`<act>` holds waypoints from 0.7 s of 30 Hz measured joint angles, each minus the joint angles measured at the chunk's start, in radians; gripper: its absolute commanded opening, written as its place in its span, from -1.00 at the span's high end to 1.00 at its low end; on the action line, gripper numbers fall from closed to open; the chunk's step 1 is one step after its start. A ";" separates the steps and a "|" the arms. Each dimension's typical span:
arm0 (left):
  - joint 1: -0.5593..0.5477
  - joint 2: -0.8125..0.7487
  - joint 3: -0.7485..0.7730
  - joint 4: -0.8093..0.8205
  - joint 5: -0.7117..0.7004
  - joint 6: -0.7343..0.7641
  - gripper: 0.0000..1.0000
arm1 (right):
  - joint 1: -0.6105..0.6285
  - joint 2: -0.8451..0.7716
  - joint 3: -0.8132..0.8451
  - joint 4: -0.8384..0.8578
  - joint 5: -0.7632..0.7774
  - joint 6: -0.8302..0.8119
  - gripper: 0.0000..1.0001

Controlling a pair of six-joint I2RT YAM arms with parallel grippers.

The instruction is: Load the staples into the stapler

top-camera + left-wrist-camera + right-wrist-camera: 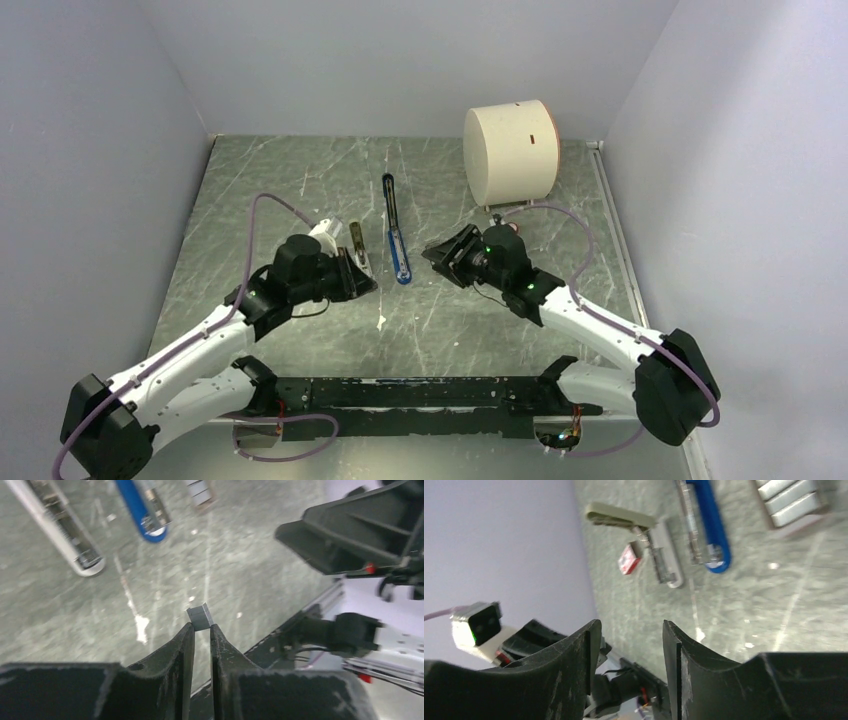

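The blue stapler [400, 257] lies mid-table with its thin black arm [388, 195] swung open toward the back. It also shows in the left wrist view [142, 510] and the right wrist view [710, 527]. My left gripper [366, 283] hovers left of the stapler. It [201, 626] is shut on a small grey block of staples [199, 615] that pokes out past its tips. My right gripper [432, 254] sits just right of the stapler. Its jaws [630, 625] stand open with nothing between them.
A smaller olive and silver stapler lies open left of the blue one, with a small red item [629, 559] beside it. More staple strips [791, 500] rest in a small box at the right. A white cylinder [510, 150] stands at the back right. Grey walls enclose the table.
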 measured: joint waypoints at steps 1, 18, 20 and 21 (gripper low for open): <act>-0.015 0.007 0.011 -0.047 -0.034 0.025 0.60 | 0.000 -0.003 0.000 -0.031 0.020 -0.008 -0.05; -0.358 0.433 0.240 -0.343 -0.457 0.134 0.62 | -0.033 -0.037 -0.063 -0.265 0.202 -0.043 -0.02; -0.387 0.487 0.258 -0.344 -0.478 0.135 0.60 | -0.039 -0.035 -0.064 -0.271 0.201 -0.043 -0.01; -0.399 0.513 0.264 -0.343 -0.486 0.134 0.57 | -0.042 -0.034 -0.064 -0.271 0.201 -0.043 -0.01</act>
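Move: The left hand holds the small staple strip at its tips. The grey stapler lies open some 12 cm ahead of it, 3 cm to the left and 14 cm below; the blue stapler is about 14 cm ahead and 5 cm to the right, and the opened staple box 14 cm ahead and 14 cm right. From the empty right hand, the grey stapler is about 7 cm ahead, 17 cm left and 15 cm below. Bring the left gripper down about 10 cm and slightly back, swinging a little left before coming back right, to hang low over the bare table short of the grey stapler's near end. Roll it some 40 degrees so the fingers point steeply down, and keep them nearly shut. Meanwhile draw the right gripper down and right, away from the left hand, fingers still parted. ##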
